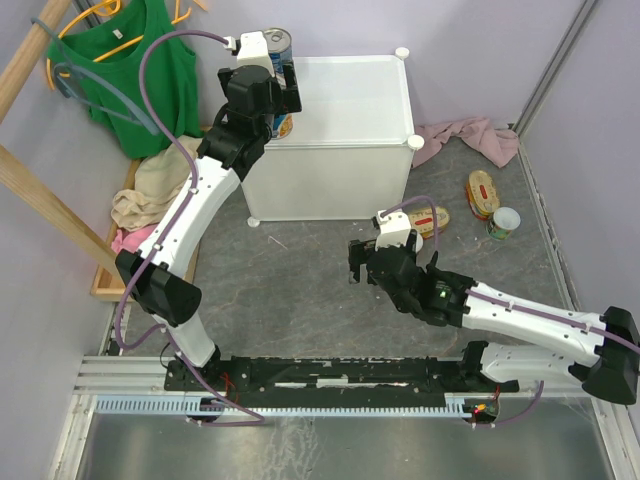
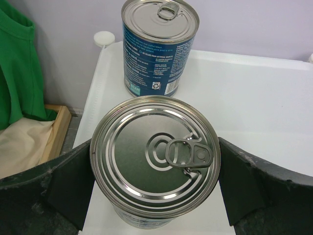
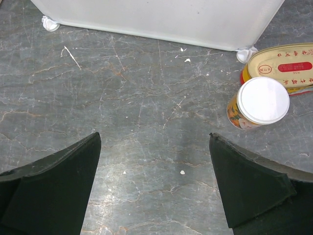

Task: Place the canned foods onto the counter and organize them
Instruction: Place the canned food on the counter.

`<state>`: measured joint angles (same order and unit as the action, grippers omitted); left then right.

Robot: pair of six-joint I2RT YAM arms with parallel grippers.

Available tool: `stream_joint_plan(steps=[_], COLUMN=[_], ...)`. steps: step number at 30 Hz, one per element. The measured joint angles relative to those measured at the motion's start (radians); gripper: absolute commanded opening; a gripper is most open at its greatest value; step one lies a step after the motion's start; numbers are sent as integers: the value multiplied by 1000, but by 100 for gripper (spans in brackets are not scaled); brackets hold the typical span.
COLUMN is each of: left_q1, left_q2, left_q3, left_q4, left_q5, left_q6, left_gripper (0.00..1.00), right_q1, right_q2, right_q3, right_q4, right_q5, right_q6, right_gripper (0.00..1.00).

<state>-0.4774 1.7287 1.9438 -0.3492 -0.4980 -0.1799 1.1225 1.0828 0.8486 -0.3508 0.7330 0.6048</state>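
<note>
On the white counter [image 1: 350,100] a tall silver-topped can [image 2: 155,155] stands near the front left corner. My left gripper [image 2: 154,147] is open around it, and white counter shows between each finger and the can's body. A second blue-labelled can [image 2: 157,46] stands behind it at the back left corner [image 1: 277,45]. My right gripper [image 3: 154,134] hangs open and empty over the grey floor in front of the counter. Ahead to its right are a small white-topped can [image 3: 263,100] and an oval gold tin [image 3: 283,63]. Farther right lie another oval tin [image 1: 483,192] and a small can [image 1: 505,222].
A wooden tray [image 1: 103,285] of clothes sits left of the counter, with a green top [image 1: 140,70] on a hanger above it. A pink cloth [image 1: 470,135] lies right of the counter. Purple walls close in on both sides.
</note>
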Motion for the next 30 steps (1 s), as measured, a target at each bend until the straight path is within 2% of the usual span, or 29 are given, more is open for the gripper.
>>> stream_joint_plan(steps=[20,22,24,25,27,29,30], left_q1=[0,0,0,0,2,6,8], left_q2=[16,24,31,32,32,32,32], left_q3=[56,70,81,84,87,89,90], left_q4=[-71,-80,-90,-92,-99,-102,-105], left_q5=[5,7,8,10,16,29,33], left_q6=[0,0,0,0,-1,-1,-1], left_gripper=[99,99,99,99,99,99,99], right_q1=[0,0,-7,-10,-26,-50,-63], right_q2=[61,84,118,133,171,214,243], right_q3=[6,27,68,87,142,206,244], right_q4=[52,67,93,110,158,207,230], right_q5=[-23,-27,-35,-42,-72,-113,-136], right_q6=[-43,-66,-101,-117,-155,-180,-192], right_gripper=[99,90,69,54,31,12,7])
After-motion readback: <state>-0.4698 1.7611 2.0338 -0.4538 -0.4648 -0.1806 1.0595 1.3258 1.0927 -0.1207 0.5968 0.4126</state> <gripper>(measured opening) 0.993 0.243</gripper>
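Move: The canned food being placed is already between the left hand's wide-open fingers near the counter's front edge, its middle about 2 cm below the hand point; the blue can stands some 10 cm straight beyond it. From the empty right hand the held can lies roughly 26 cm ahead, 25 cm left and 18 cm higher. Near that hand, the white-lidded jar is about 6 cm ahead, 8 right and 13 below, the yellow tin about 12 ahead, 12 right and 15 below. Left, up and forward, the right hand goes towards the held can and the counter: after a slow creep of about 1 cm left and a slight sink, it speeds up, covering about 9 cm in all, while its open fingers close most of the way on nothing and swing slightly left and up. The left hand stays put, fingers still wide open with the can snug between them, nosing down a mere couple of degrees. ##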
